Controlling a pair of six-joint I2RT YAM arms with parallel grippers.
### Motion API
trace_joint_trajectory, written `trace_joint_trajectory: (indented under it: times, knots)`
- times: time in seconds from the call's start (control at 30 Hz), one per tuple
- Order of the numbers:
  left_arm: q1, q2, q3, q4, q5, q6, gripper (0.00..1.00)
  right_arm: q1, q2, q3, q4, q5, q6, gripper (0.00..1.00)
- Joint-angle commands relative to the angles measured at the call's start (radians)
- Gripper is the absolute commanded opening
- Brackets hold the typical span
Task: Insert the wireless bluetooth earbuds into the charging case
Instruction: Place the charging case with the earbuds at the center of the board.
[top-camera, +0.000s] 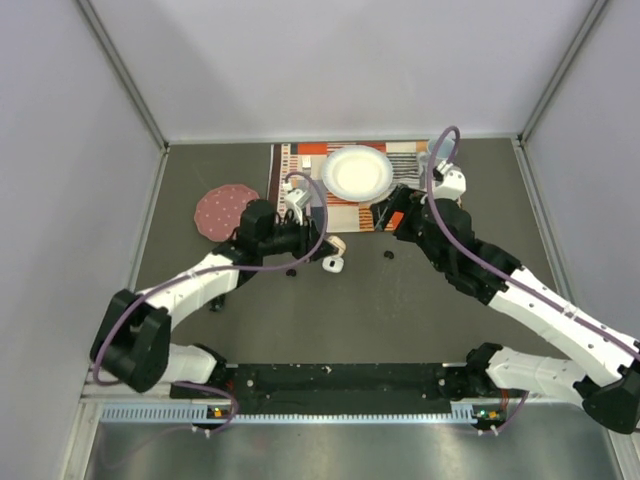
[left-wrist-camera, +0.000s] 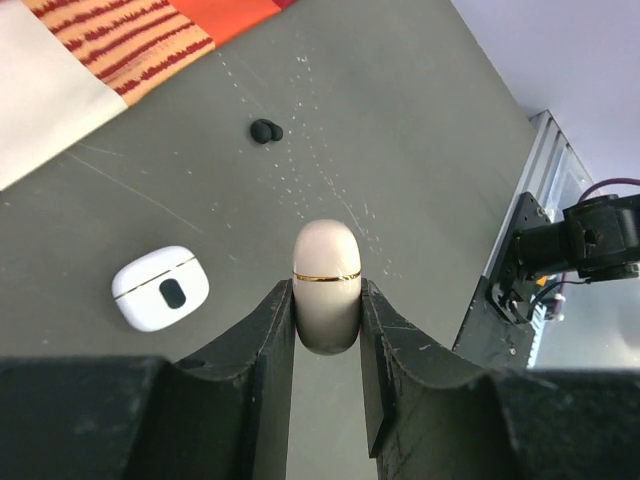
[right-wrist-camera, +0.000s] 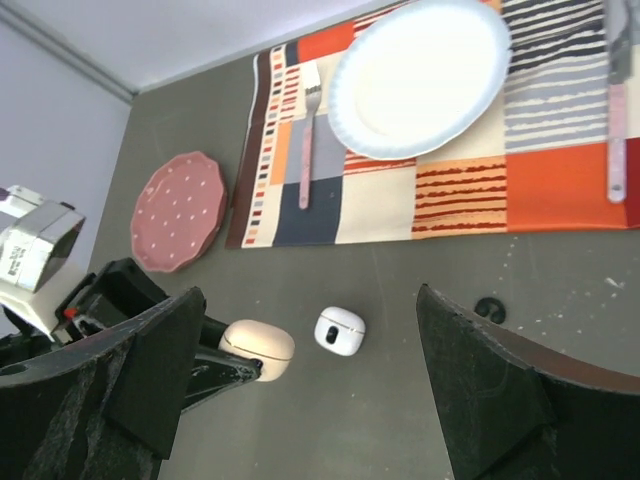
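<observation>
My left gripper (left-wrist-camera: 326, 300) is shut on a closed pale pink charging case (left-wrist-camera: 326, 255) with a gold seam and holds it well above the table; the case also shows in the top view (top-camera: 334, 244) and the right wrist view (right-wrist-camera: 258, 346). A closed white charging case (left-wrist-camera: 160, 288) lies beside it, also seen from above (top-camera: 332, 265) and in the right wrist view (right-wrist-camera: 340, 329). A black earbud (left-wrist-camera: 265, 130) lies on the table further on, also in the right wrist view (right-wrist-camera: 489, 309) and the top view (top-camera: 387, 256). My right gripper (right-wrist-camera: 310, 300) is wide open and empty to the right of the cases. The white and pink earbuds are not in view.
A patterned placemat (top-camera: 300, 190) at the back holds a white plate (top-camera: 357, 172), a fork (right-wrist-camera: 305, 135) and a knife (right-wrist-camera: 615, 110). A pink dotted plate (top-camera: 224, 210) lies to its left. A small black object (top-camera: 291, 271) sits under my left arm.
</observation>
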Motion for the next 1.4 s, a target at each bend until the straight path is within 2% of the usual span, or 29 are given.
trace_joint_trajectory:
  times: [0.0,0.17,0.47,0.53,0.67,0.77,1.0,1.3,1.37]
  knots:
    - [-0.027,0.095,0.093,-0.017,0.066,-0.065,0.00,-0.020,-0.064,-0.031,0.007,0.107,0.029,0.88]
    - [-0.073,0.237,0.169,-0.044,0.120,-0.090,0.00,-0.035,-0.093,-0.049,0.006,0.113,0.028,0.88]
    - [-0.149,0.415,0.259,-0.020,0.114,-0.193,0.00,-0.043,-0.095,-0.054,0.004,0.107,0.031,0.88]
    - [-0.152,0.467,0.271,0.008,0.112,-0.225,0.00,-0.044,-0.092,-0.054,0.004,0.104,0.029,0.88]
    - [-0.162,0.546,0.256,0.179,0.100,-0.332,0.01,-0.052,-0.090,-0.052,0.004,0.096,0.029,0.88]
    - [-0.170,0.584,0.264,0.203,0.076,-0.362,0.01,-0.054,-0.092,-0.049,0.004,0.093,0.021,0.88]
    - [-0.178,0.626,0.304,0.152,-0.004,-0.345,0.15,-0.061,-0.099,-0.049,0.006,0.099,0.020,0.88]
    - [-0.178,0.682,0.316,0.075,-0.030,-0.320,0.23,-0.061,-0.090,-0.046,0.006,0.087,0.032,0.88]
    - [-0.179,0.682,0.316,0.048,-0.042,-0.311,0.29,-0.061,-0.093,-0.048,0.007,0.085,0.031,0.88]
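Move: My left hand still grips the closed beige charging case. The bare spot at mid-board where it is going lies about 10 cm to the right, 1 cm ahead and 15 cm below. On the board stand the white case, some 5 cm ahead and 1 cm left, and the black earbud, about 8 cm ahead and 14 cm right. From my open right hand the spot is roughly 4 cm back, 1 cm left and 27 cm down. I lower the charging case about 14 cm with my left hand while carrying it some 10 cm right, from behind the white case towards the bare board short of the black earbud. My wrist rolls about 30 degrees, forward side down, and the fingers keep their pinch. My right hand, empty and open, eases 4 cm right, turning slightly clockwise, and then stays. ##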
